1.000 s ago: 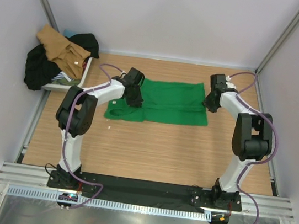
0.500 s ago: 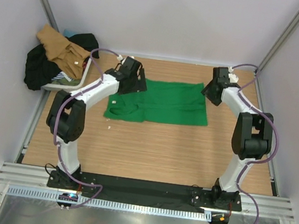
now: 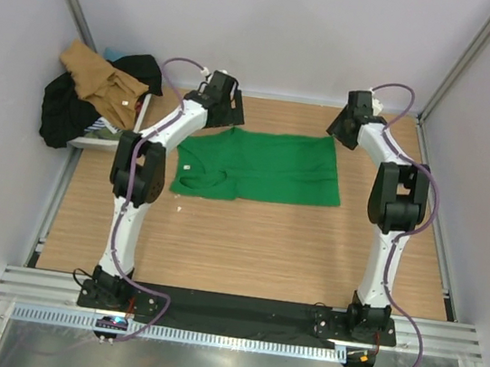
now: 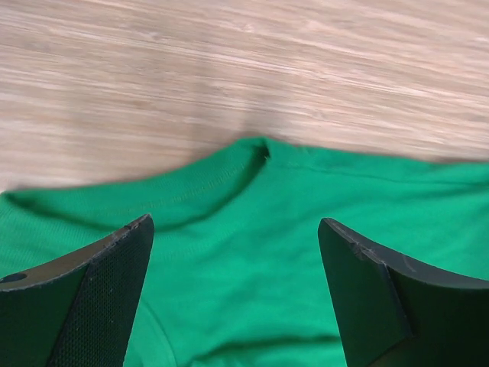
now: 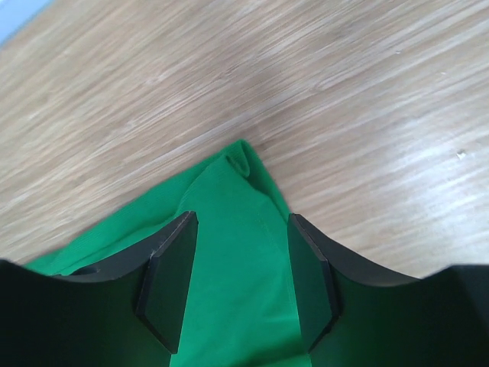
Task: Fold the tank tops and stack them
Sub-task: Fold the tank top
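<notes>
The green tank top lies flat on the wooden table, its scooped neck toward the left. My left gripper hovers over its far left corner, open, with only green cloth showing below the gap. Over the far right corner my right gripper is also open, and the cloth's corner lies just ahead of its jaws. Neither gripper holds anything. The tan tank top lies crumpled on a pile at the far left.
Dark garments sit heaped with the tan top in a white bin at the table's far left corner. Grey walls close in the back and both sides. Bare wood stretches between the green top and the arm bases.
Both grippers opened and let go of the green top, then drew back toward the far edge. The top's far edge now lies spread on the table.
</notes>
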Tool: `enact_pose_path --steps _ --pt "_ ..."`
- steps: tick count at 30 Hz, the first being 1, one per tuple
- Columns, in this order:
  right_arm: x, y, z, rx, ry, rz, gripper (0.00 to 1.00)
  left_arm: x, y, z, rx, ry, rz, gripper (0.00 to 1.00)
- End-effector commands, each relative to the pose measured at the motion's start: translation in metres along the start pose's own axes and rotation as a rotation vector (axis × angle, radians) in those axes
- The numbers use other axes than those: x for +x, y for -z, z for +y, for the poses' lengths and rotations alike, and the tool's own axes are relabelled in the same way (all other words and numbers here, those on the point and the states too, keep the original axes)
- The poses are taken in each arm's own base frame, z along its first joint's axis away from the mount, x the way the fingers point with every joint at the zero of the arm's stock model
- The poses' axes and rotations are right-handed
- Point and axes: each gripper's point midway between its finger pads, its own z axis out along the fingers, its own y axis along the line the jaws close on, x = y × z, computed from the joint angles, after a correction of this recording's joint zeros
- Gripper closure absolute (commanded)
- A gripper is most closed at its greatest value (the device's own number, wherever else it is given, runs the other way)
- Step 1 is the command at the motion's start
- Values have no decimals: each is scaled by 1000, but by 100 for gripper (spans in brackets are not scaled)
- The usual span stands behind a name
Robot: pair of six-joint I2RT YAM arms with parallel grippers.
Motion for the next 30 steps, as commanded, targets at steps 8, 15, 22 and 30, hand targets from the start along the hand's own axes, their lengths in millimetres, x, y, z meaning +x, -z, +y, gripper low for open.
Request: enact_pose_path --steps 8,15,22,30 --pt "-7 -34 15 -30 63 4 44 -1 -41 -8 68 6 32 12" --pt "-10 -47 10 -1 89 -23 50 1 -64 -8 67 -7 19 16" --pt "-7 -54 10 -5 90 -21 66 7 -78 -10 74 -5 33 36" --pt "-7 -57 15 -17 97 -32 81 7 -80 -23 128 3 34 59"
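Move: The tank top's far edge, at its raised crease, lies about 4 cm ahead of the left hand, 2 cm right and 8 cm below; the white label is about 9 cm back and 10 cm left of that hand, equally low. For the right hand, the tank top's far right corner is about 3 cm straight ahead and 6 cm below, and the near right corner about 15 cm back, 4 cm right and 7 cm below. Both hands sink some 5–7 cm and edge forward onto the tank top's far edge, fingers closing around cloth. ##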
